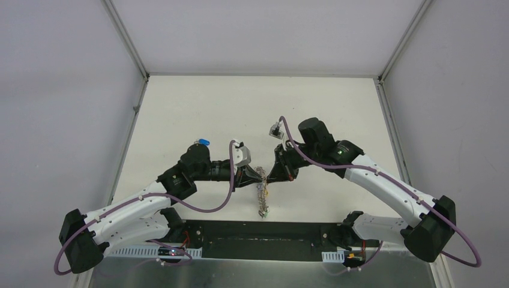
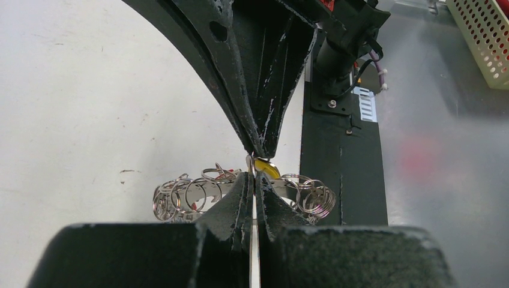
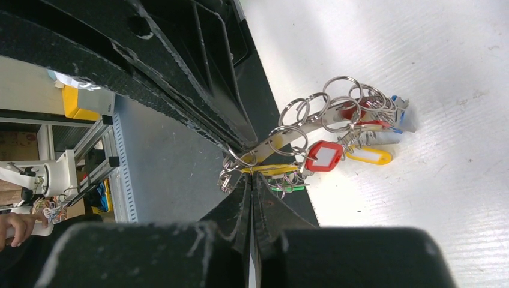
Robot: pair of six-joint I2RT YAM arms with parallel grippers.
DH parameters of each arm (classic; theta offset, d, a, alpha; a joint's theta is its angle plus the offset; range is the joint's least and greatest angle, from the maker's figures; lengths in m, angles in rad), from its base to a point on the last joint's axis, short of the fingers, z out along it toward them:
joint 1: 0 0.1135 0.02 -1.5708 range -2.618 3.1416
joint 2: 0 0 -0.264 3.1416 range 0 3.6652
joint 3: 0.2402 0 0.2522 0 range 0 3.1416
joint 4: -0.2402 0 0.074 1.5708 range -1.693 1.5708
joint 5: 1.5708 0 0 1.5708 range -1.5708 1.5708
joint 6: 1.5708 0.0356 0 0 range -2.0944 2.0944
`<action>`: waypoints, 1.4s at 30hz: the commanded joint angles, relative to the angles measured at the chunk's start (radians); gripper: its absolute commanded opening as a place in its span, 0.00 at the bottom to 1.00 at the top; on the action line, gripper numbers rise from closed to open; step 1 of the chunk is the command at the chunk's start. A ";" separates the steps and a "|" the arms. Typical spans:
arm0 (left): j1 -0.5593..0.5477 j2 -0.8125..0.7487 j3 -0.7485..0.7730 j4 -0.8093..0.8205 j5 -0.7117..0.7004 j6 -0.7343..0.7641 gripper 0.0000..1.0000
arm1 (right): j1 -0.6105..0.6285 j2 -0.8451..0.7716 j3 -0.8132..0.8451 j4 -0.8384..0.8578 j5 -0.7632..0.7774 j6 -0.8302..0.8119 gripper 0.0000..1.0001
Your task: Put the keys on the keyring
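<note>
The keyring [image 1: 262, 195] is a silvery band strung with many small split rings. It is held in the air at the point where both grippers meet. My left gripper [image 2: 255, 175] is shut on a ring partway along the band. My right gripper [image 3: 251, 178] is shut on the edge of a yellow tag [image 3: 270, 170] belonging to one of the keys. Its tips touch those of the left gripper [image 3: 240, 146]. Red [image 3: 324, 156], yellow [image 3: 369, 156], green [image 3: 282, 188] and blue [image 3: 396, 102] tags hang among the rings [image 2: 180, 195]. The metal key blades are hidden in the cluster.
The black base plate [image 1: 258, 231] runs along the table's near edge, right below the hanging chain. A small blue object [image 1: 204, 143] shows behind the left arm's wrist. A perforated bin [image 2: 486, 42] stands off the table. White walls [image 1: 72, 90] enclose the table on three sides.
</note>
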 commanded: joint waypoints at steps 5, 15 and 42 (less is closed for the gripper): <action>-0.015 -0.049 -0.009 0.097 0.013 -0.007 0.00 | -0.002 -0.009 -0.020 0.031 0.046 -0.004 0.00; -0.016 -0.054 -0.015 0.108 0.005 -0.013 0.00 | -0.002 -0.004 -0.037 0.052 0.032 0.000 0.00; -0.016 -0.080 -0.024 0.115 -0.015 -0.009 0.00 | -0.004 -0.252 -0.154 0.185 0.040 -0.045 0.56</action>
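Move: Both sets of closed fingertips nearly meet. From the right hand, the small wire ring pinched by the left fingers is about 1 cm left and 1 cm higher; from the left hand it is right at the tips. The big keyring hangs edge-on, its middle some 5 cm below the right hand, 1 cm back and 1 cm left. The yellow tag is about 1 cm ahead, 1 cm left and 2 cm under the right tips, the red tag about 3 cm ahead, 1 cm left and 4 cm below. Keep the left fingers shut on the small wire ring and let that hand stay nearly in place, sinking only about 1 cm before rising again. Ease the closed right hand down about 2 cm beside it, then open its fingers to roughly half, letting go of the yellow tag's key piece, and draw off to the right and slightly back, finally rising some 1.5 cm. ##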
